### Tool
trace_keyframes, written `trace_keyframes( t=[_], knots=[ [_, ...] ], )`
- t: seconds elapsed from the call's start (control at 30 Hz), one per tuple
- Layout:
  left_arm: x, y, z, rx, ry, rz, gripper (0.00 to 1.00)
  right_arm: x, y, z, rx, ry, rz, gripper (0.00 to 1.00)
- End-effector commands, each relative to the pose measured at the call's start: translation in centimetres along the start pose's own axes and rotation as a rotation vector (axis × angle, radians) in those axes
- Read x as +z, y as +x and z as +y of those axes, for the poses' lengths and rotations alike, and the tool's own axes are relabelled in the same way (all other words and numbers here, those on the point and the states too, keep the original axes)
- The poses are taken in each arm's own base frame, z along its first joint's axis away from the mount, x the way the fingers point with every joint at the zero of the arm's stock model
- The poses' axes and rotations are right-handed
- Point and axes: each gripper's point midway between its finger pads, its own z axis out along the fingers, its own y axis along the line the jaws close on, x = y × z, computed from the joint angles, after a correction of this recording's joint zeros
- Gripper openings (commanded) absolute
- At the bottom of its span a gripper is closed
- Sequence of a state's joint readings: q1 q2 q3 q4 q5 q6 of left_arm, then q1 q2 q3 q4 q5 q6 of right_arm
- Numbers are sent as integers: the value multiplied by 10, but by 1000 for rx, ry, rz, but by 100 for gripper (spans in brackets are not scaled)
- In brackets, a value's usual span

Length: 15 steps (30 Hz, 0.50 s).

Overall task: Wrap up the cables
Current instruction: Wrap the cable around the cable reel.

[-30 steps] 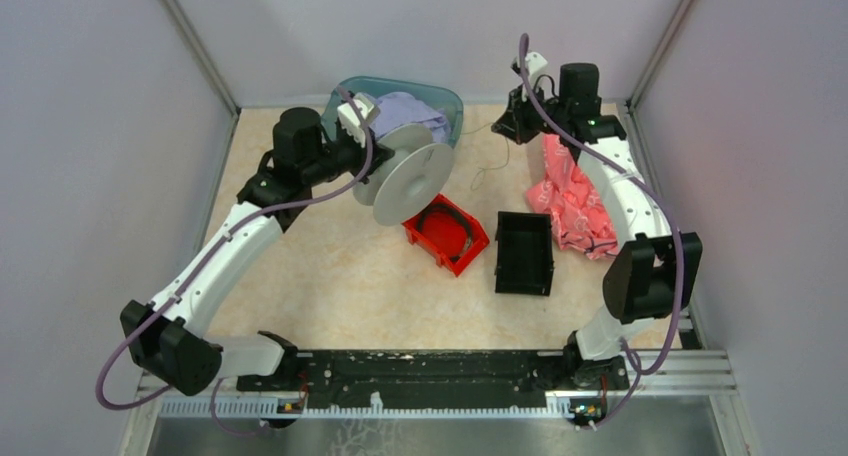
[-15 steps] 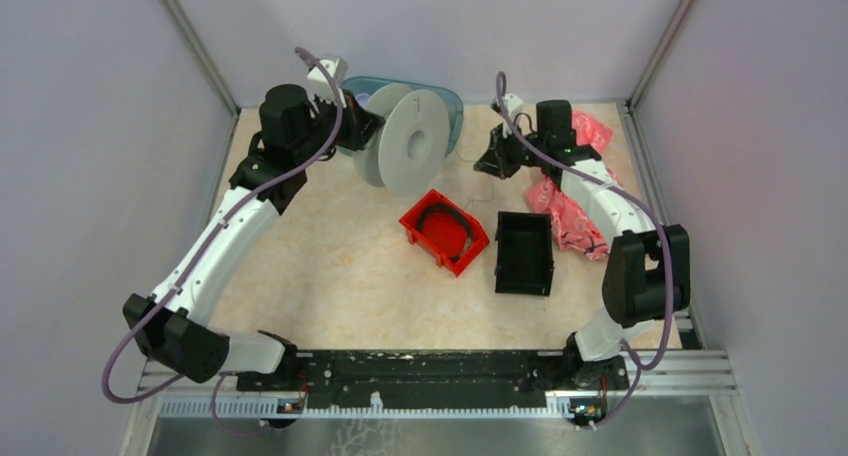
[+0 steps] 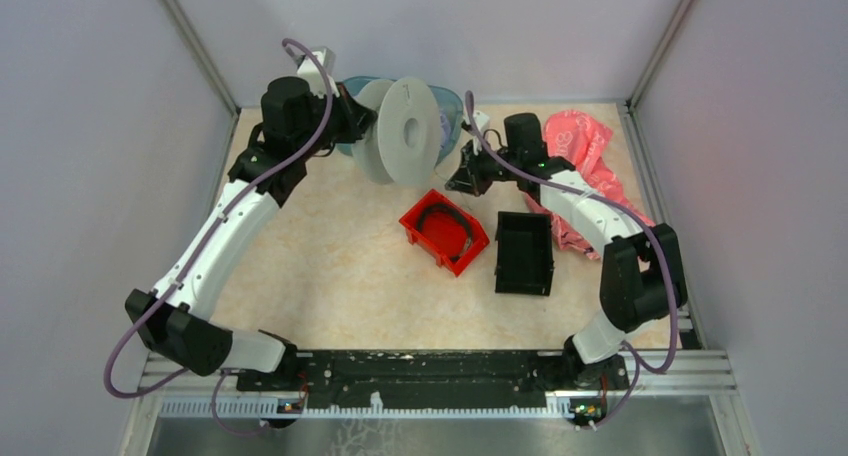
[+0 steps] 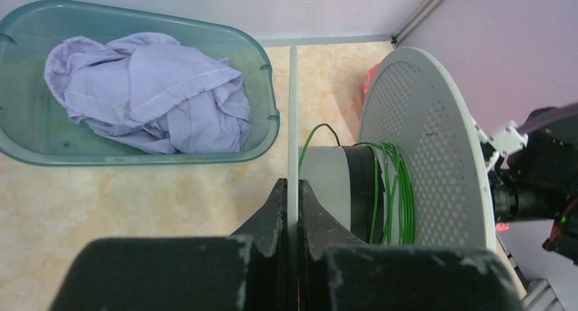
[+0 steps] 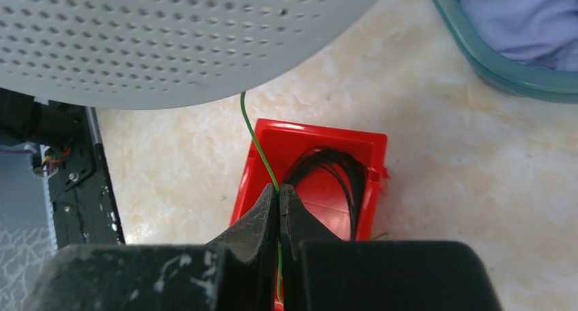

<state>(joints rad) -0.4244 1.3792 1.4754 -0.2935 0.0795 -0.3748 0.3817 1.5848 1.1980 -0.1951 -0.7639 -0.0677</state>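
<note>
My left gripper point(image 4: 292, 185) is shut on the thin near rim of the white spool point(image 3: 405, 133), which it holds up on edge in front of the teal basin. A few turns of thin green cable point(image 4: 392, 188) lie round the spool's hub next to its perforated far disc point(image 4: 429, 140). My right gripper point(image 5: 278, 188) is shut on a strand of the green cable point(image 5: 253, 137), which runs up from its tips to behind the spool's disc point(image 5: 170, 38). In the top view the right gripper point(image 3: 462, 176) sits just right of the spool, above the red bin.
A teal basin point(image 4: 136, 159) with a lavender cloth point(image 4: 157, 86) stands at the back behind the spool. A red bin point(image 3: 425, 246) holding a black wire coil point(image 5: 341, 181) and a black bin point(image 3: 523, 216) stand mid-table. A pink cloth point(image 3: 580, 141) lies at the back right.
The left arm has swung the spool up and back, turning its disc toward the camera. The right gripper has moved forward, down and somewhat left from the back, right of centre, to beside the spool.
</note>
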Motion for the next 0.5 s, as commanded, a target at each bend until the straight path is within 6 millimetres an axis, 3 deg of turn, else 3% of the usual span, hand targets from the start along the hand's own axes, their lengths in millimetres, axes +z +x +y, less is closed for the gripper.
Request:
trace_keyframes(
  t=[0.0, 0.13, 0.47],
  knots=[
    [-4, -33, -5, -30, -12, -101, 0, 0, -20, 26, -56, -81, -72, 0],
    [-6, -37, -6, -30, -13, -109, 0, 0, -21, 37, -58, -144, -88, 0],
    [0, -41, 20, -55, -156, -140, 0, 2, -19, 86, -36, -375, -60, 3]
  ],
)
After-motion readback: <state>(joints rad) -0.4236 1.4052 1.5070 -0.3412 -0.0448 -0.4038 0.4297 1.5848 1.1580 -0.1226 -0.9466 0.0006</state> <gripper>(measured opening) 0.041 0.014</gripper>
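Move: The left hand grips the reel by one flange; the reel's hub lies about 3 cm ahead of it, 6 cm right and 4 cm lower, with the basket some 19 cm ahead, 1 cm right, 34 cm down. From the right hand, pinching the green cable, the reel is about 6 cm ahead, 10 cm left and 12 cm up. The red box sits 1 cm back, 2 cm left and 16 cm below; the black box 6 cm back, 17 cm right, equally low. Back towards its base and leftward goes the right hand, about 5 cm in all and rising barely a centimetre at the end, carrying the pinched cable low past the reel's near flange, above the red box and away from the basket, while turning some 10 degrees counter-clockwise. The left hand keeps its grip on the flange and eases the reel about 2 cm left and forward, swinging slightly counter-clockwise. ##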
